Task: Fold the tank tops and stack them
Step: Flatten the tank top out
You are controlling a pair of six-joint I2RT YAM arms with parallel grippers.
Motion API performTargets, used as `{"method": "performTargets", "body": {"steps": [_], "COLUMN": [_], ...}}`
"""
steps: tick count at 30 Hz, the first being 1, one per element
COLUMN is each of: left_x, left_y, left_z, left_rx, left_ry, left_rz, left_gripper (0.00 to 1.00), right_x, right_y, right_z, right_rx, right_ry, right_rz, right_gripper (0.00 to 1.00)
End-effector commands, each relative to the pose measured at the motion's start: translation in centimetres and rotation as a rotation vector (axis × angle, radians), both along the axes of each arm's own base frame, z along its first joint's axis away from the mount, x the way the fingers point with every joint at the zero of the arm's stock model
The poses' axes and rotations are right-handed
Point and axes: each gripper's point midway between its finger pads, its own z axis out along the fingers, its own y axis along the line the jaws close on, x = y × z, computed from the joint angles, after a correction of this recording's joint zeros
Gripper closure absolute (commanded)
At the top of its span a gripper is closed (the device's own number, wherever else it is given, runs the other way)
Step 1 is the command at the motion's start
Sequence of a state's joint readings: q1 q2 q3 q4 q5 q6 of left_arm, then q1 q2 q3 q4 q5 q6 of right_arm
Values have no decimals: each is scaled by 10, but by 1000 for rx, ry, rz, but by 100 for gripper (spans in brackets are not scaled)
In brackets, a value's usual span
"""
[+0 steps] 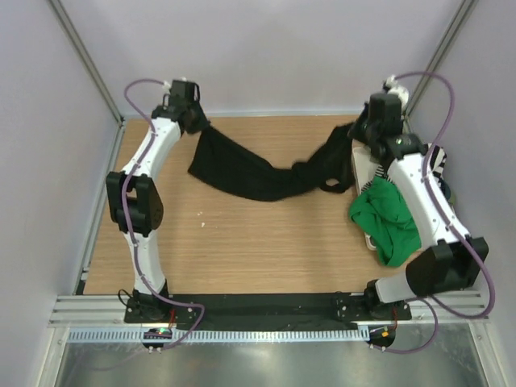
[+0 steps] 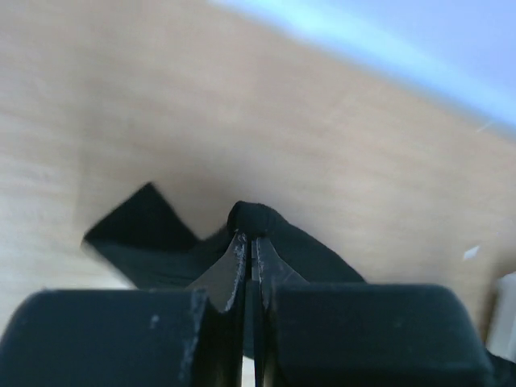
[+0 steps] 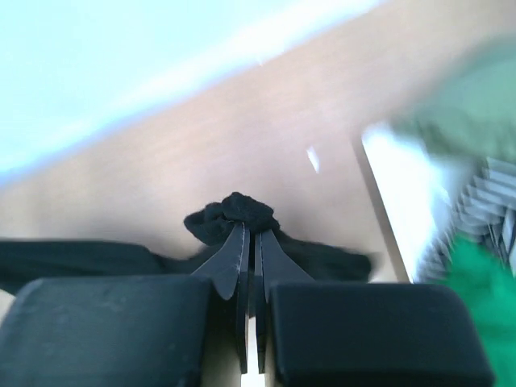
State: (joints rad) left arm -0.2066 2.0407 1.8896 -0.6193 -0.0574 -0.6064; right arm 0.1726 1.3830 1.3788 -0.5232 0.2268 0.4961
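Observation:
A black tank top [image 1: 242,171] hangs stretched between both grippers across the back of the wooden table, sagging in the middle onto the wood. My left gripper [image 1: 198,122] is shut on its left end at the back left; in the left wrist view the gripper [image 2: 251,239] pinches a fold of black tank top [image 2: 266,222]. My right gripper [image 1: 355,133] is shut on the other end at the back right; its wrist view shows the gripper [image 3: 251,229] clamping bunched black cloth [image 3: 234,212]. A bright green tank top [image 1: 387,216] lies crumpled at the right.
A white tray [image 1: 360,173] lies at the table's right side under the green top, with striped cloth [image 1: 436,164] beyond the right arm. Grey walls and metal frame posts [image 1: 85,60] close in the back and sides. A black rail [image 1: 266,305] runs along the near edge.

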Motion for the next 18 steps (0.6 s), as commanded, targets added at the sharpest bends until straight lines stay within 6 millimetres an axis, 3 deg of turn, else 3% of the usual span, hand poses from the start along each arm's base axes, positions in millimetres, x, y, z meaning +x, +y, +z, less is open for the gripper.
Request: {"method": "performTargets", "body": {"steps": [1, 2, 3, 4, 5, 7, 8, 9, 10, 11, 12, 13, 14, 15, 16, 17, 18], "left_x": [-9, -15, -22, -36, -46, -59, -78, -87, -97, -117, -128, -138, -158, -168, -177, -195, -211], "left_y": [16, 21, 27, 32, 35, 37, 40, 40, 40, 44, 46, 47, 50, 50, 49, 50, 55], "left_z": [148, 161, 168, 189, 169, 161, 146, 134, 126, 101, 92, 80, 56, 43, 30, 9, -18], "left_rx": [-44, -24, -4, -4, 8, -4, -27, -39, -54, -59, -83, -94, -101, -121, -129, -131, -118], "left_ry": [-249, -272, -285, -329, -287, -298, -288, -276, -275, -258, -263, -261, -253, -241, -227, -211, -161], "left_rz": [27, 26, 42, 49, 54, 72, 83, 86, 93, 106, 124, 132, 139, 150, 146, 139, 157], "left_gripper": [100, 100, 100, 100, 100, 100, 100, 100, 100, 100, 100, 100, 100, 94, 82, 66, 43], "right_x": [24, 22, 19, 16, 7, -2, -12, -20, -29, -36, -55, -67, -76, -91, -104, -112, -126], "right_y": [-2, -3, -4, -2, 0, 8, 8, 9, 8, 6, 2, -3, -4, -5, -8, -11, -14], "right_z": [110, 135, 141, 144, 141, 129, 103, 90, 46, 33, 37, -5, -12, -11, -43, -53, -64], "right_rx": [54, 53, 50, 52, 58, 88, 95, 105, 115, 119, 129, 135, 146, 158, 157, 160, 158], "right_ry": [-229, -279, -286, -292, -287, -278, -246, -232, -148, -144, -181, -112, -125, -159, -110, -99, -104], "right_rz": [35, 35, 38, 51, 62, 105, 111, 114, 100, 86, 73, 39, 31, 29, 17, -2, -9], "right_gripper": [99, 99, 99, 99, 99, 99, 99, 99, 99, 99, 99, 99, 97, 93, 63, 45, 37]}}
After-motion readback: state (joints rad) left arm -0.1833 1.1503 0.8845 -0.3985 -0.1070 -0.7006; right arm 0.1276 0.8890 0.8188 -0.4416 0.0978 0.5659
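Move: Held stretched between the two hands, the black tank top sags with its middle about 17 cm to the left hand's right, 10 cm back and 13 cm below. Small white scraps lie about 20 cm back from that hand, 3 cm left and 17 cm down. From the right hand, the tank top's middle is some 22 cm left, 4 cm back and 24 cm down; the green cloth is roughly 12 cm right, 15 cm back and as far down. Flicking the tank top out, both closed grippers whip up with a brief push forward, the left by about 18 cm and the right by 12, fingertips tipping up some 20 degrees. Both then sweep back and down, the left ending about 20 cm nearer the base near the scraps, tips swinging down again; both open at the end and let go of the cloth. ##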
